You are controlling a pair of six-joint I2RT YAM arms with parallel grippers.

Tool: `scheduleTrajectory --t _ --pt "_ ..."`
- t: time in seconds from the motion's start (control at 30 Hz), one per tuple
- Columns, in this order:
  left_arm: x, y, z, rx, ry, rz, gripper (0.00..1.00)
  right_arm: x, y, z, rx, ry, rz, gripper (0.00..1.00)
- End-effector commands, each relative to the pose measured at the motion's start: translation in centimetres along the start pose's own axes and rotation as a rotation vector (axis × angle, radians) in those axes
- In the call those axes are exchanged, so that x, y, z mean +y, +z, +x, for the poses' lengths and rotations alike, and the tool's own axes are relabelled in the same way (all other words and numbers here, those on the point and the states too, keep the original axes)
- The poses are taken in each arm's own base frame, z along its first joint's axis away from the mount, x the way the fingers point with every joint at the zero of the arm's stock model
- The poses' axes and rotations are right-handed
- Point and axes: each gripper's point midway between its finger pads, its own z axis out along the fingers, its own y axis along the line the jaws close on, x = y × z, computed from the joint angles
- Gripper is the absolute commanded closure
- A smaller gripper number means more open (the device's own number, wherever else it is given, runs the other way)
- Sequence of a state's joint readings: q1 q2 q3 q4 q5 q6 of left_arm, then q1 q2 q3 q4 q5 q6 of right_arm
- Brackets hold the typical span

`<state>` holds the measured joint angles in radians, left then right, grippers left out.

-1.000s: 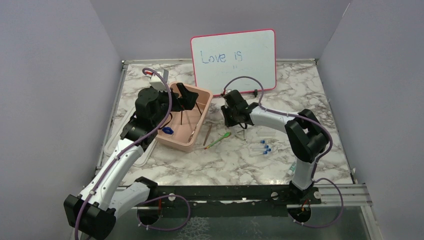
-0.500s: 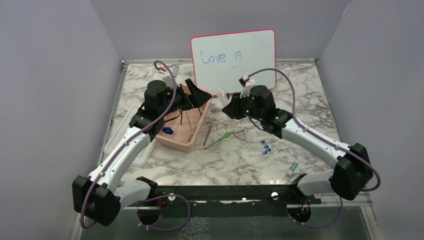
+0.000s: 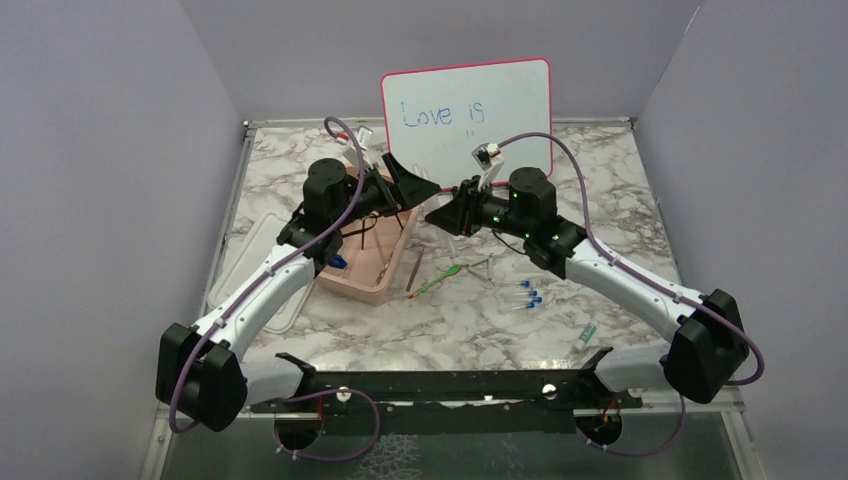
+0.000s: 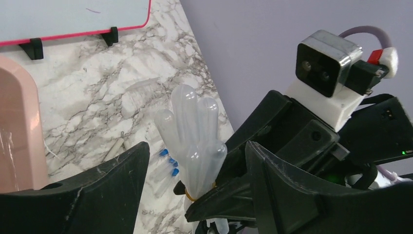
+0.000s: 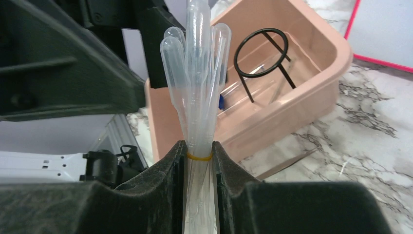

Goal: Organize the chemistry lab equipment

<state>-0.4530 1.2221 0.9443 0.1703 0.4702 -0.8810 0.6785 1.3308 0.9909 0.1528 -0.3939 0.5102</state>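
My right gripper (image 5: pixel 199 148) is shut on a bundle of clear plastic pipettes (image 5: pixel 197 73) bound with a yellow rubber band, and holds it raised off the table. My left gripper (image 4: pixel 195 146) is open, its two fingers standing either side of the bundle's bulb ends (image 4: pixel 192 131) without touching them. The two grippers meet in mid-air beside the pink tub (image 3: pixel 365 285). A black wire ring tripod (image 5: pixel 263 53) stands inside the tub. Thin tongs (image 3: pixel 413 270), a green-handled tool (image 3: pixel 440 280) and blue-capped tubes (image 3: pixel 528 295) lie on the marble.
The pink-framed whiteboard (image 3: pixel 465 115) stands at the back. A white lid (image 3: pixel 235 270) lies left of the tub. A small blue item (image 3: pixel 337 262) sits in the tub. A small greenish item (image 3: pixel 587 332) lies near the right arm's base.
The right gripper rose from the table with the pipette bundle and swung left. The left gripper came out over the tub's edge to meet it, its jaws narrowing around the bulbs.
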Motion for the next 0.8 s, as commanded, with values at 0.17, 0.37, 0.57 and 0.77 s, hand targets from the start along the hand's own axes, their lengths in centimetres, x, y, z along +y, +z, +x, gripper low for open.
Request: scheduleTrajectory --t 0.17,0.37,0.57,0.77 --pt "0.6 1.1 0.6 -0.020 -0.023 -0.019 0.60 1.1 0.7 1.0 0.025 0.009 -0.102 0.74" --pt "1.5 0.6 -0.4 -0.050 0.068 -0.102 0.83 0.7 0.6 1.1 0.024 0.023 -0.078 0.57" --pt "3.5 -0.6 -1.3 0.002 0.248 -0.274 0.85 0.0 -0.2 0.2 0.003 0.012 0.002 0.39" --pt "6.6 -3.7 -2.7 0.100 0.454 -0.529 0.85 -1.8 -2.2 0.2 -0.015 0.000 0.147 0.38"
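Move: The banded bundle of clear pipettes stands upright in the right gripper. Its middle is at the right hand point, and about 3 cm right, 2 cm back and 5 cm below the left hand, whose open fingers already flank the bulb end. The pink box lies roughly 12 cm left, 5 cm farther out and 25 cm below the left hand. The green spatula on the table is some 3 cm right, 3 cm back and 29 cm down from that hand. Bring the left gripper about 1 cm right and 1.5 cm down, and shut it on the bulbs just above the orange band while the right hand keeps its grip. Then spread the right fingers nearly in place to let go, and draw the bundle some 3.5 cm left and 2 cm forward towards the pink box, dipping then rising, left fingers tipping down about 15 degrees. ##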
